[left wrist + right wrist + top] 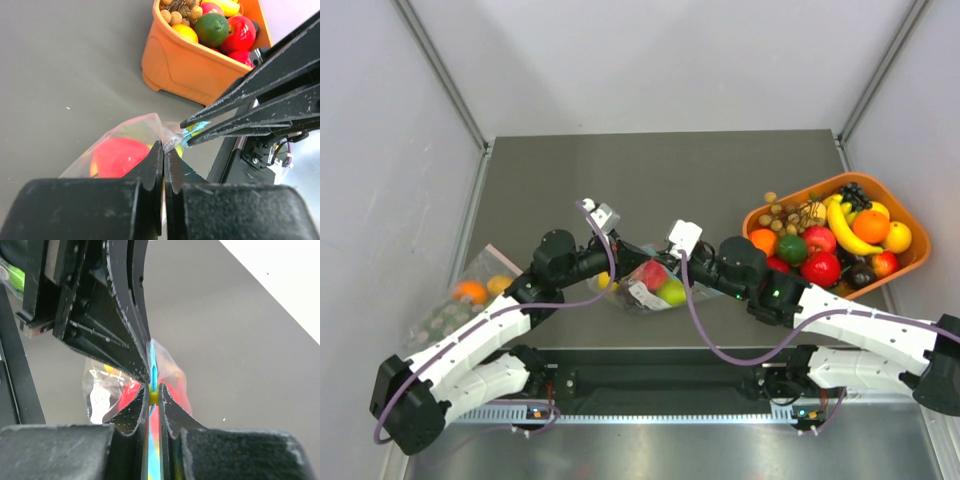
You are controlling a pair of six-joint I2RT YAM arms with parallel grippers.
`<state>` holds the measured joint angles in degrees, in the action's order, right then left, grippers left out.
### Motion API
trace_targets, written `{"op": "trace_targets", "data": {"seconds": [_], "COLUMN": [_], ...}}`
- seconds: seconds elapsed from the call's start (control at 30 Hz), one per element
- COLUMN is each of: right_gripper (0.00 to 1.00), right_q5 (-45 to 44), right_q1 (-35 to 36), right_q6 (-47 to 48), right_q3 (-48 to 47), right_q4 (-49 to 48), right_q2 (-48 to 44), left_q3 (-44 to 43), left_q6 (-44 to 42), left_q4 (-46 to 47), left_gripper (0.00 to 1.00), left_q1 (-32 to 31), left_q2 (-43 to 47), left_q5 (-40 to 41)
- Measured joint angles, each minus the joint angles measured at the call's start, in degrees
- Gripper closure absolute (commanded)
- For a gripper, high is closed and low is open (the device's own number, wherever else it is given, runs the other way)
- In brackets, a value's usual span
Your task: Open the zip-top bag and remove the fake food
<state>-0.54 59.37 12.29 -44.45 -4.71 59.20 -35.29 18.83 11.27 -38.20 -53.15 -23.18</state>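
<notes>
The zip-top bag (642, 296) hangs above the table near its front edge between my two grippers. Through its clear plastic I see the red apple (653, 272) and the lime-green fruit (672, 292); the grape bunch is hidden. My left gripper (163, 148) is shut on the bag's clear plastic just beside its mouth, with the apple (119, 157) behind it. My right gripper (154, 396) is shut on the teal-blue zip strip (153, 362), with a small yellow piece between its tips. The two grippers' tips nearly touch, also in the top view: left (617, 277), right (686, 281).
An orange basket (757, 216) full of fake fruit stands at the right, also in the left wrist view (190, 75). A second clear bag (460, 300) with a pinkish edge strip and fruit inside lies at the left edge.
</notes>
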Motion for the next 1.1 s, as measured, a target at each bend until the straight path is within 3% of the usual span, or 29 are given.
{"op": "trace_targets", "data": {"seconds": [0.7, 1.1], "right_gripper": [1.00, 1.00], "right_q5": [-5.66, -8.13], "right_q1": [0.11, 0.92], "right_q6": [-2.43, -8.50], "right_q3": [5.29, 5.99], "right_q4": [3.26, 13.14], "right_q2": [-4.98, -11.47], "left_q3": [-2.34, -4.09], "left_q6": [2.03, 0.31], "left_q4": [-1.11, -4.42], "left_gripper": [1.00, 1.00], "left_q1": [6.32, 7.56], "left_q2": [1.01, 1.90], "left_q5": [1.90, 11.41]}}
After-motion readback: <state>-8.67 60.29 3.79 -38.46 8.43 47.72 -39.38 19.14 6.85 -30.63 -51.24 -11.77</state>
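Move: The right hand already grips the yellow zip slider, with the free right-hand end of the blue zip some 11 cm to its right, 6 cm back and about 5 cm lower. Inside the bag, about 9 cm below the hand, are the red fruit, 2 cm left and 1 cm back, and the green fruit, 1 cm right and 5 cm back. The left hand still pinches the bag's rim; the slider is roughly 3 cm to its right, and the yellow fruit 8 cm left, 2 cm back and 9 cm below. Apart from each other the two shut grippers go: the right one draws the slider along the zip, about 6 cm right and 4 cm down, easing back late and tipping slightly down. The left keeps its pinch on the rim and hauls it forward and left, also rising a little and swinging some 20 degrees counter-clockwise. ##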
